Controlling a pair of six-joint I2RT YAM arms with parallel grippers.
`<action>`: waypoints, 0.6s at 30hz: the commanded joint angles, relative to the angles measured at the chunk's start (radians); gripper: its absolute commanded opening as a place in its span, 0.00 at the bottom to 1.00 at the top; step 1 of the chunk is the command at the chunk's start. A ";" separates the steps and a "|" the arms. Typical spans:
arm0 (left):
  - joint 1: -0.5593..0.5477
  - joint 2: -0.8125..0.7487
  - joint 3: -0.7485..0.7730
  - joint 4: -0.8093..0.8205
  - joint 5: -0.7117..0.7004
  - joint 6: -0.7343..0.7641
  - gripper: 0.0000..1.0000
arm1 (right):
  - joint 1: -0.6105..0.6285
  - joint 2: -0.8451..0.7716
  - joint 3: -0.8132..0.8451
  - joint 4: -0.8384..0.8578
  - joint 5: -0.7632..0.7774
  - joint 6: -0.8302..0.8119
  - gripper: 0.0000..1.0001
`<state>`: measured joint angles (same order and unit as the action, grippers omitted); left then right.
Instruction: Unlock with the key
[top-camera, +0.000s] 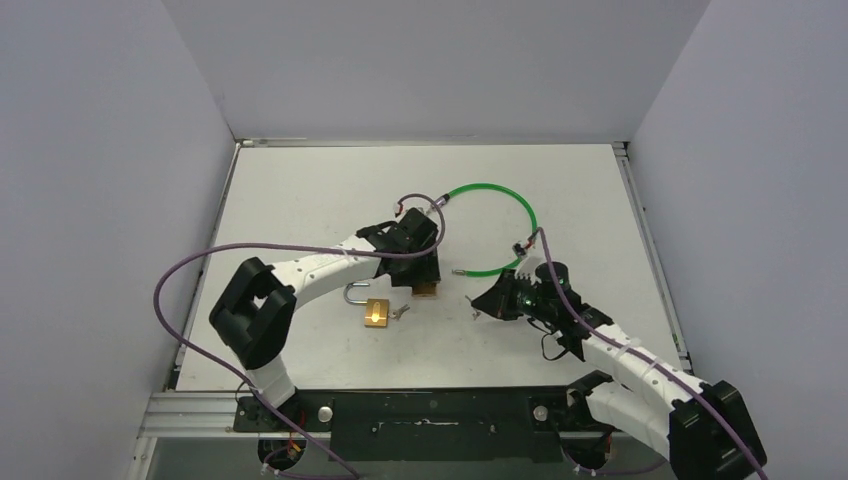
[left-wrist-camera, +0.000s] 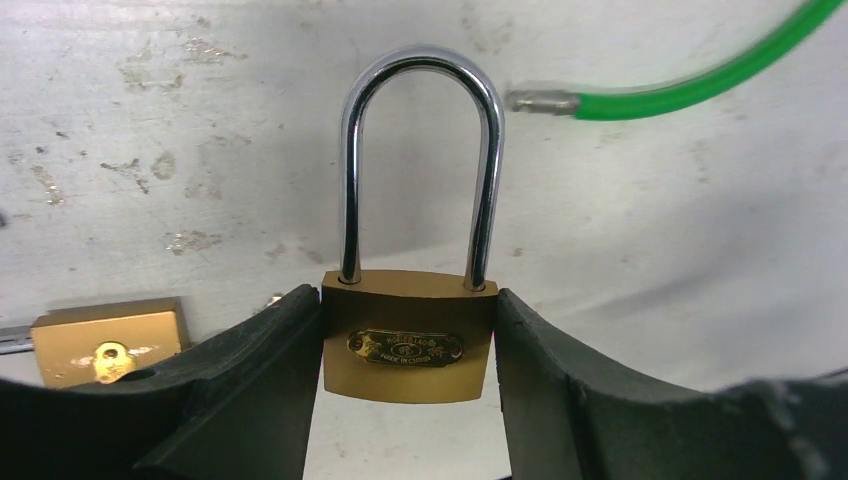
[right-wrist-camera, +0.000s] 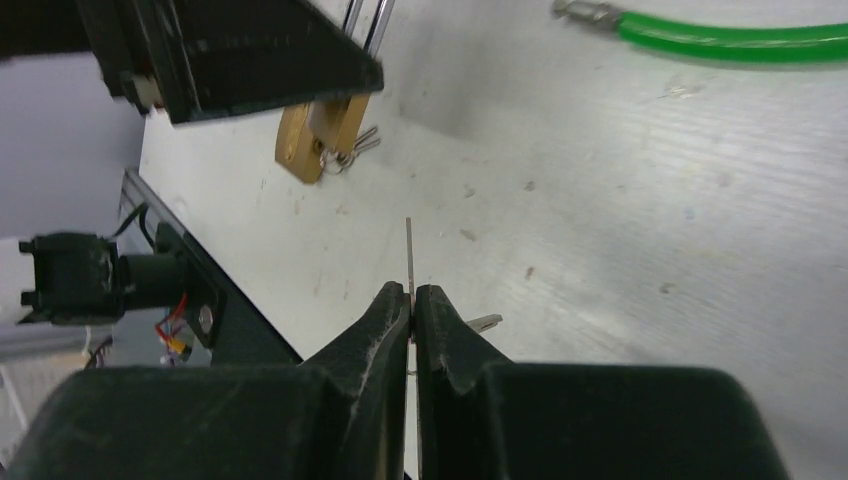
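Observation:
A brass padlock (left-wrist-camera: 408, 335) with a tall steel shackle (left-wrist-camera: 420, 150) sits clamped by its sides between the black fingers (left-wrist-camera: 270, 380) of my left gripper (left-wrist-camera: 405, 310), near the table's middle (top-camera: 427, 288). Its shackle is closed and points toward the green cable's end. My right gripper (right-wrist-camera: 412, 296) is shut on a thin silver key (right-wrist-camera: 409, 250). The blade shows edge-on and sticks out past the fingertips. A second key (right-wrist-camera: 484, 322) hangs beside the right finger. In the top view the right gripper (top-camera: 482, 305) is a short way right of the held padlock.
A second brass padlock (top-camera: 376, 312) lies on the table just left of the held one, with small keys (top-camera: 402, 313) beside it. The same lock shows in both wrist views (left-wrist-camera: 110, 342) (right-wrist-camera: 305, 135). A green cable (top-camera: 495, 215) loops behind both grippers, and its metal tip (left-wrist-camera: 545, 100) lies close to the shackle.

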<state>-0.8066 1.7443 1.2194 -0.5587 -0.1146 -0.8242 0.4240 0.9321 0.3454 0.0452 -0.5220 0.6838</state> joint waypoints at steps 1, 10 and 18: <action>0.027 -0.103 -0.015 0.130 0.112 -0.094 0.00 | 0.158 0.070 0.062 0.131 0.057 -0.035 0.00; 0.066 -0.215 -0.119 0.291 0.172 -0.268 0.00 | 0.310 0.162 0.082 0.272 0.172 -0.031 0.00; 0.086 -0.287 -0.223 0.395 0.196 -0.408 0.00 | 0.367 0.160 0.073 0.355 0.297 -0.014 0.00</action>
<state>-0.7338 1.5280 1.0107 -0.3161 0.0441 -1.1255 0.7689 1.1049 0.3885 0.2825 -0.3222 0.6666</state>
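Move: The gold padlock gripped in the left hand lies about 11 cm left of the right hand, 6 cm ahead and 3 cm lower. From the left hand, the key held in the right fingertips is some 10 cm to the right, 6 cm back and 3 cm up. The other brass padlock lies on the table about 21 cm left and 3 cm ahead of the right hand, 9 cm below; the green cable's bare end is 13 cm ahead, 4 cm left and 9 cm below. The held padlock rises about 5 cm, first quickly, while the left hand rolls some 25 degrees so its fingers swing towards the robot's right, its grip unchanged. Its fingers shut on the key, the right hand sweeps about 7 cm left towards the padlock, drawing back some 3 cm before easing slightly forward, and turns roughly 10 degrees counter-clockwise. ##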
